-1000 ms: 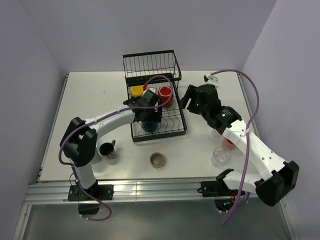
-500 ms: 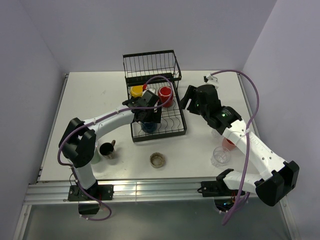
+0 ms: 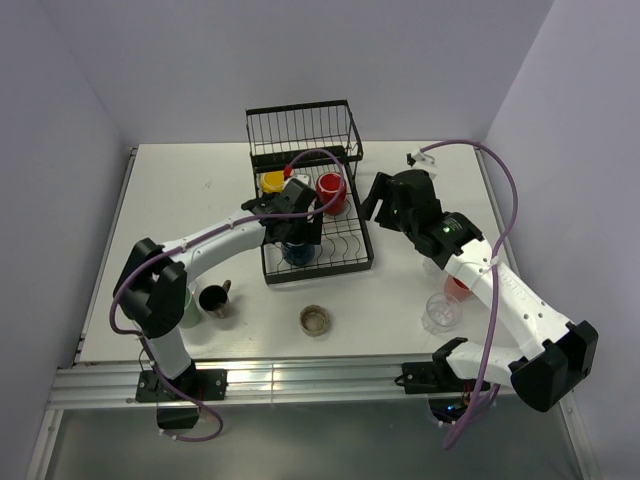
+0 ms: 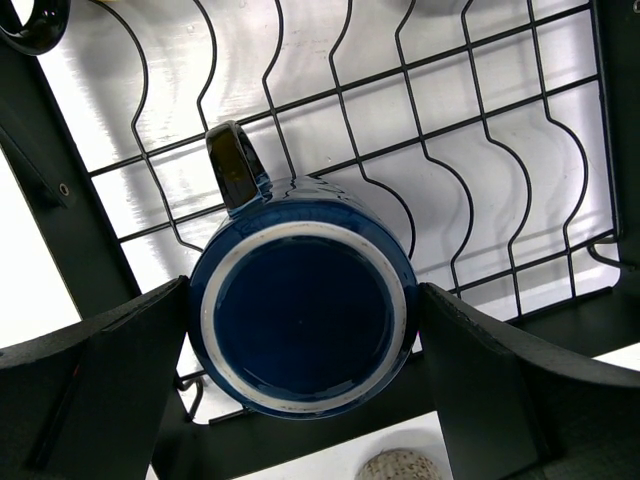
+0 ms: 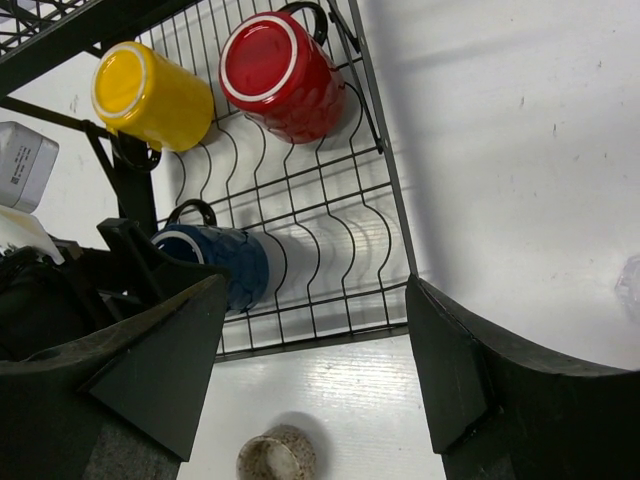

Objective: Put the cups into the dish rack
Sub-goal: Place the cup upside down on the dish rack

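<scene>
The black wire dish rack (image 3: 352,262) stands mid-table, a yellow mug (image 3: 273,182) and a red mug (image 3: 331,190) lying in it. A navy mug (image 4: 305,320) sits base-up on the rack wires, with my left gripper (image 4: 305,290) open around it, one finger on each side. My right gripper (image 3: 385,200) hovers open just right of the rack, nothing between its fingers (image 5: 150,370). On the table are a black mug (image 3: 213,299), a green tumbler (image 3: 187,308), a low brownish glass (image 3: 315,320) and a clear glass (image 3: 441,312).
A reddish cup (image 3: 458,286) peeks out from under my right forearm. A small clear object (image 3: 415,157) lies at the middle right. The rack's taller basket section (image 3: 300,125) rises at the far end.
My left arm's elbow has swung slightly left, uncovering the green tumbler. The right gripper's jaws have widened a touch. The cups have not moved.
</scene>
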Action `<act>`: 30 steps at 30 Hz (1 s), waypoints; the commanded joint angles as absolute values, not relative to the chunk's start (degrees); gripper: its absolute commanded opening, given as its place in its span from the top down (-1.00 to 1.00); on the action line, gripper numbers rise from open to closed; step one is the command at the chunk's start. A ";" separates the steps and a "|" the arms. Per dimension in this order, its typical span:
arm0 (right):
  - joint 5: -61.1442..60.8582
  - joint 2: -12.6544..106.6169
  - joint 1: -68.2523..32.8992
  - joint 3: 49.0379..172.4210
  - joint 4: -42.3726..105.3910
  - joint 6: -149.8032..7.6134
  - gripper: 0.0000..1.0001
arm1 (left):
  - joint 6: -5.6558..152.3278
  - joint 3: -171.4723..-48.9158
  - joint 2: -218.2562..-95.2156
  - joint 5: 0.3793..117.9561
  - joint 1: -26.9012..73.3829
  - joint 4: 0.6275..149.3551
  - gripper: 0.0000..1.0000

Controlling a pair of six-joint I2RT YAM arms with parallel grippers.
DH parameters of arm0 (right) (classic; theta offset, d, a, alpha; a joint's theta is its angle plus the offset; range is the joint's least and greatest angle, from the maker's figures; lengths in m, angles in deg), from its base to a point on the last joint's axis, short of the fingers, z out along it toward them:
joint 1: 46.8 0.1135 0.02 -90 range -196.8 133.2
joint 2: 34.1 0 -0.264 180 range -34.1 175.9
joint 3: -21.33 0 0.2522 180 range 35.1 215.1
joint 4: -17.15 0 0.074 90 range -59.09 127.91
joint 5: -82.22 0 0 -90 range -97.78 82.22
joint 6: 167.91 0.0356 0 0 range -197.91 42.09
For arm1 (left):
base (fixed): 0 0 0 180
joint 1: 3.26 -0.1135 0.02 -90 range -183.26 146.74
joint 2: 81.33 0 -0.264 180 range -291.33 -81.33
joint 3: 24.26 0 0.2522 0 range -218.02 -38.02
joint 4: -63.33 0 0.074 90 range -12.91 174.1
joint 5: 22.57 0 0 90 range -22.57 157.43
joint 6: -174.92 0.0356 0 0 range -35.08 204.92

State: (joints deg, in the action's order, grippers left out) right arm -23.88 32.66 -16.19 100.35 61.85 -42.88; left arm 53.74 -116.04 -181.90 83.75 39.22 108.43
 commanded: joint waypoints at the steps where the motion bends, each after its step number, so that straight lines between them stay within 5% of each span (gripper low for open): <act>1: -25.62 32.52 -15.78 102.77 61.76 -43.37 -0.59 | 53.54 -116.77 -178.80 83.86 39.72 108.29 -0.98; 22: -23.26 31.73 -15.60 102.25 61.41 -42.67 -0.58 | 53.98 -120.73 -170.90 86.85 39.72 111.98 -0.98; 30: -13.07 32.35 -14.29 96.29 54.05 -39.68 -0.10 | 52.75 -118.62 -160.70 87.29 39.54 113.13 -0.98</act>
State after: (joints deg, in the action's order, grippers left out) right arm -18.42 32.68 -15.14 99.41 59.47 -41.42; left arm 53.71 -118.01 -165.71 85.78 39.35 112.47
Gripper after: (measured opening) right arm 0.575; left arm 0.992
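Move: The blue cup already sits upside down in the dish rack's near part, between the left hand's wide-open fingers, its middle about 2 cm below the hand point. From that hand the red cup is some 13 cm ahead and 8 cm right, the yellow cup 15 cm ahead and 6 cm left, the small speckled bowl 16 cm back and 4 cm right. From the right hand the blue cup lies about 18 cm left, 3 cm ahead and 15 cm lower. The upturned blue cup is left behind as the left hand, fingers still wide open on either side of it, rises off it, barely creeping at first and then quickening, about 12 cm in all. The wrist tilts some 15 degrees, swinging the fingertips forward and a little right. Late on, the empty right hand slides 2 to 3 cm left towards the rack, partly closing its fingers. ##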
